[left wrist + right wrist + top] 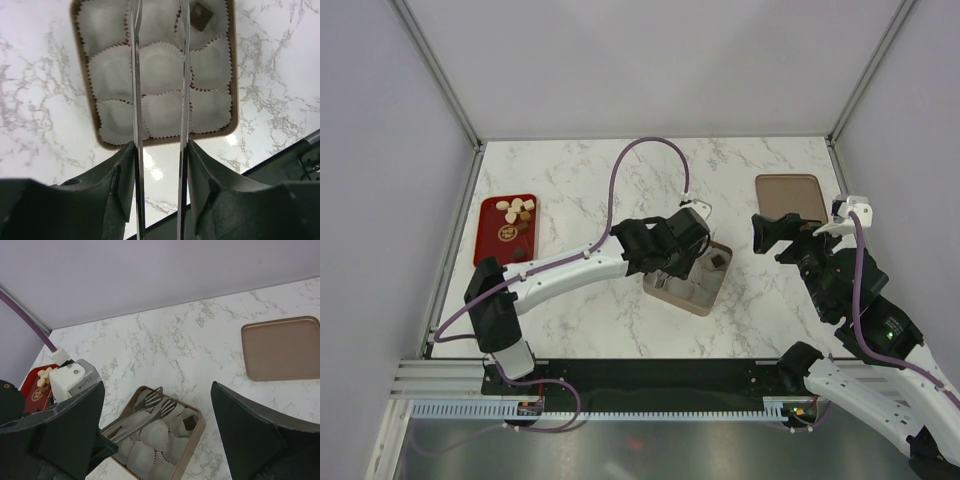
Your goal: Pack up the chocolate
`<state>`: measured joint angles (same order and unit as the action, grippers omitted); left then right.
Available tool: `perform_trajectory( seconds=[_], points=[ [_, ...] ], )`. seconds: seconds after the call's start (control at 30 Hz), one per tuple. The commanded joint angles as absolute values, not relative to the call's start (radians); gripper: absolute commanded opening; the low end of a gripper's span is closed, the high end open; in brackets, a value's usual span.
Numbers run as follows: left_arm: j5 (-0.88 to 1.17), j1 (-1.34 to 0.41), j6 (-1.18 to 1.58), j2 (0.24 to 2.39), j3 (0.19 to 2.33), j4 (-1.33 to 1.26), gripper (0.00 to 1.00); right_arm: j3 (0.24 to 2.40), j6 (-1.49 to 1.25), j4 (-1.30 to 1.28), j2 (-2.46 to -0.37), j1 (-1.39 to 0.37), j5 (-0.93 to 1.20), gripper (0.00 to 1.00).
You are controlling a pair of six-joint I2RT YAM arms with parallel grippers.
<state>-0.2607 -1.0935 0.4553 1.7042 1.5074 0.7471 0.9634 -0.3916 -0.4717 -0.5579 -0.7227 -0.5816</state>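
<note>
The tan box point(702, 302) sits mid-table, lined with white paper cups point(162, 67). One dark brown chocolate point(718, 260) lies in a corner cup; it also shows in the left wrist view point(201, 10) and the right wrist view point(189, 423). More chocolate point(517, 212), pale and dark pieces, lies on a red tray point(492, 245) at the left. My left gripper point(678, 255) holds metal tongs point(136, 100), whose empty tips point(159, 400) hover apart over the box. My right gripper point(772, 237) is open and empty, raised to the right of the box.
The box lid point(791, 197) lies flat at the back right and shows in the right wrist view point(282, 347). A purple cable point(640, 145) arcs over the back of the table. Bare marble lies between the tray and the box.
</note>
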Motion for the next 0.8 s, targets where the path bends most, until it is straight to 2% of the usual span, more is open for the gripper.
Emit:
perform_trajectory(
  seconds=[0.0, 0.27, 0.57, 0.77],
  points=[
    [-0.417, -1.082, 0.449, 1.628, 1.586, 0.828, 0.49, 0.956, -0.419, -0.446, -0.560, -0.721, -0.543, 0.96],
    [-0.446, -0.881, 0.555, 1.513, 1.507, 0.945, 0.49, 0.879, -0.457, -0.391, -0.583, -0.721, -0.430, 0.96],
    [-0.445, -0.448, 0.614, 1.237, 1.229, 1.000, 0.48, 0.825, -0.448, -0.328, -0.624, -0.721, -0.284, 0.96],
    [-0.456, -0.333, 0.638, 1.155, 1.105, 1.114, 0.49, 0.801, -0.433, -0.287, -0.640, -0.721, -0.209, 0.96]
  ],
)
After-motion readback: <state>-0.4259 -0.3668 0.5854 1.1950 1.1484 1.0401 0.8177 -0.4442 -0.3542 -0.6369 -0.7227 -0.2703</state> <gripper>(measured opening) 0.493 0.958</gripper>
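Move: The dark chocolate near the front right corner of the red tray lies about 40 cm left of the tong-holding left hand, some 8 cm ahead and 11 cm lower. The brown chocolate is 7 cm beyond it, and the white pieces some 12 cm beyond it and 3 cm farther left. The box is nearly below that hand, 4 cm ahead and 2 cm right. From the right hand the dark chocolate is roughly 56 cm left, 8 cm ahead and 30 cm down. Sweeping fast to the left, the left hand carries the still-gripped tongs some 32 cm from over the box towards the red tray, arcing forward and slightly up before easing back and down, and turning about 50 degrees counter-clockwise. The empty, wide-open right hand drifts left and down towards the box, swinging slightly counter-clockwise. ##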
